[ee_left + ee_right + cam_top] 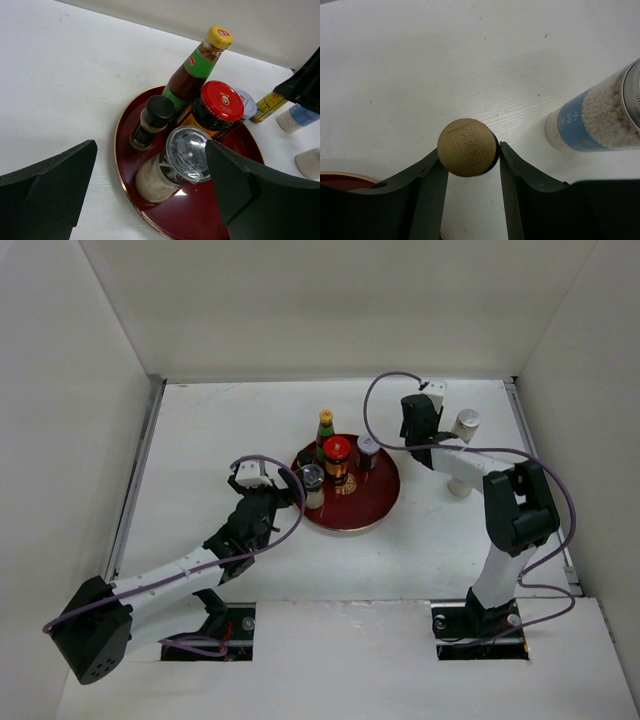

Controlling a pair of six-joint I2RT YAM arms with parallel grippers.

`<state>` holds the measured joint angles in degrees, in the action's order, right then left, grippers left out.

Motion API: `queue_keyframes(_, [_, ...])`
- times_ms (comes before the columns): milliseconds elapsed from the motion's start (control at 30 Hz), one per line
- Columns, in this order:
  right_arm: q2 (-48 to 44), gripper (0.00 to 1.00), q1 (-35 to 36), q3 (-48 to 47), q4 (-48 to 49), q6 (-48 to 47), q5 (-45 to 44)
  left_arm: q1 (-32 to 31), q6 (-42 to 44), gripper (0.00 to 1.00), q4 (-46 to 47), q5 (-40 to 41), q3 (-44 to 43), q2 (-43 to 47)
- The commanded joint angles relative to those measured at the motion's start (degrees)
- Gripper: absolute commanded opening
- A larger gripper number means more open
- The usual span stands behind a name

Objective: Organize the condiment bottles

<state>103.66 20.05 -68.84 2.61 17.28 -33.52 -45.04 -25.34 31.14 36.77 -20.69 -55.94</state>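
On the round red tray [375, 502] stand a green yellow-capped bottle [192, 75], a red-lidded jar [220, 102], a black-capped jar [155, 117], a grey-lidded dark jar [246, 104] and a clear silver-topped shaker [185, 155]. My left gripper [151, 152] is open, with its fingers either side of the shaker and apart from it. Right of the tray, my right gripper [469, 150] is shut on the slim amber bottle [269, 102], and both jaws press just under its gold cap [467, 146]. A blue-labelled bottle of white grains [590, 125] stands close beside it.
The tray's gold rim [117, 150] lies between my left fingers. A corner of the tray [342, 179] shows left of my right gripper. A white object [310, 162] stands on the table right of the tray. White walls enclose the table at back and sides.
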Motion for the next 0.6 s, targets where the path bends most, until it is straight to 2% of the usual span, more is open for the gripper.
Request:
queue_keyframes(0, [-3.0, 0.29, 1.1, -0.3, 7.7, -3.2, -4.5, -0.5, -0.5, 0.90, 3.3, -0.8, 0.2, 0.9])
queue_keyframes(300, [-15.0, 0.31, 3.6, 8.4, 8.5, -2.1, -5.5, -1.0, -0.4, 0.90, 3.1, -0.8, -0.1, 0.4])
queue_keyframes(433, [-22.6, 0.31, 7.8, 13.8, 8.1, -1.6, -7.3, -0.9, -0.3, 0.90, 3.1, -0.4, -0.1, 1.2])
queue_keyframes(567, [-29.3, 0.31, 15.2, 18.4, 6.6, 0.1, -7.8, -0.4, -0.1, 0.90, 2.7, -0.1, 0.2, 2.8])
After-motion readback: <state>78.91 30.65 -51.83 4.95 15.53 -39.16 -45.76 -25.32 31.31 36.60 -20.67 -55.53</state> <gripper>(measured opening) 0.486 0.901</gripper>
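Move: The right fingers already grip the yellow-labelled bottle; the red tray's middle lies about 10 cm back and 18 cm left of this hand, 4 cm lower. The white-lidded jar on the tray is some 4 cm back and 13 cm left, the red-lidded jar 8 cm back and 20 cm left. The blue-banded shaker stands 11 cm right, 1 cm back. From the left hand, the tray's middle is roughly 8 cm ahead, 18 cm right and 10 cm down. Keeping its grip, the right hand draws the bottle back about 9 cm while lifting it 7, towards the tray. ##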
